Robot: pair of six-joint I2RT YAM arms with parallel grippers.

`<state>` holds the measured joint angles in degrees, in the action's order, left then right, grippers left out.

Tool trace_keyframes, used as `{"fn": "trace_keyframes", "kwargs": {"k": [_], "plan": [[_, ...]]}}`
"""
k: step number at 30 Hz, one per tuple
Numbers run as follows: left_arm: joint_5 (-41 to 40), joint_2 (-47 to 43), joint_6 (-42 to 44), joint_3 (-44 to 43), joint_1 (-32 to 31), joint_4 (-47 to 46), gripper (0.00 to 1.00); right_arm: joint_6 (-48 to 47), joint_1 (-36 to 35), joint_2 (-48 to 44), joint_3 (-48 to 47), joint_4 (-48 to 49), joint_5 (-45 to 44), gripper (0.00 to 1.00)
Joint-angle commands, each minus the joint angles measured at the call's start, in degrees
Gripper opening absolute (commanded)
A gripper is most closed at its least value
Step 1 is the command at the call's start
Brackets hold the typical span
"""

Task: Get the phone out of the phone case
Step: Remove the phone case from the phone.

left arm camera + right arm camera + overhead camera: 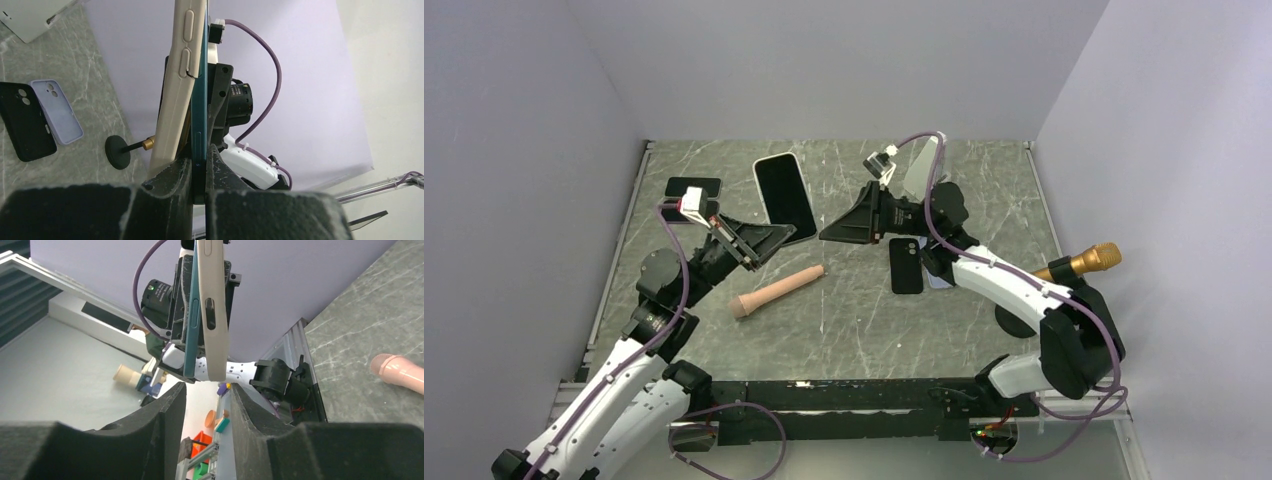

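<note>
The phone (784, 195) is tilted up above the table, screen up, with its beige phone case (771, 162) showing as a pale rim. My left gripper (782, 236) is shut on its near end. In the left wrist view the jaws (199, 165) clamp the phone's teal edge (199, 100), and the beige case (176, 75) leans off it to the left. My right gripper (826, 234) hovers at the phone's right side. Its fingers (207, 390) stand apart with nothing between them, just short of the case (212, 305) and the phone's edge (191, 330).
A black case (906, 265) and a lilac case (57, 112) lie at centre right. A pink cylinder (776, 291) lies in the middle. A gold microphone (1089, 262) on a round base (117, 151) stands at the right. Another dark case (692, 187) lies at the back left.
</note>
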<state>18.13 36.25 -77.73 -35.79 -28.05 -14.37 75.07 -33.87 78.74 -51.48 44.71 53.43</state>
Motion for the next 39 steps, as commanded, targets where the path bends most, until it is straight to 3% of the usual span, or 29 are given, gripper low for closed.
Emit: {"fn": "trace_keyframes", "kwargs": {"k": [1,20,28,39], "plan": [[-0.75,-0.35,-3.71,0.33,0.15,-9.78,0.0,1.3,-1.54,1.81,-2.41,6.02,-1.85,0.39],[0.96,0.95,-6.33,2.1,0.14,-13.81,0.0,3.61,-4.97,9.08,-6.96,9.7,-5.19,0.31],[1.06,0.65,-6.23,2.61,0.15,-13.22,0.0,8.71,-5.24,13.4,-8.09,15.87,-10.27,0.0],[1.29,0.65,-6.01,3.6,-0.26,-11.47,0.0,5.39,-5.24,16.78,-18.53,6.99,-15.68,0.0]]}}
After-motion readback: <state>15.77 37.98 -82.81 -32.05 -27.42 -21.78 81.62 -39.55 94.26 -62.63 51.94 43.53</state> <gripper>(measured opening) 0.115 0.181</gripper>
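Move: From the right hand, the beige case's middle is about 7 cm ahead and 7 cm to the left, roughly level, under the phone, with its near right corner closer. On the table some 38 cm below this hand lie the pink microphone, about 10 cm ahead and 14 cm left, and the black case, about 18 cm ahead and 20 cm right. From the left hand, already pinching the phone, the beige case's middle is some 6 cm straight ahead, about level. Reaching left towards the beige case with half-open fingers, the right hand goes about 4 cm, then bends forward as the fingers close and pinch the case's right long edge near its near end. Holding it, the hand draws the case forward and farther left, lifting a little last, some 6 cm left and 4 cm forward in all. The left hand keeps its pinch on the phone and stays nearly in place. ##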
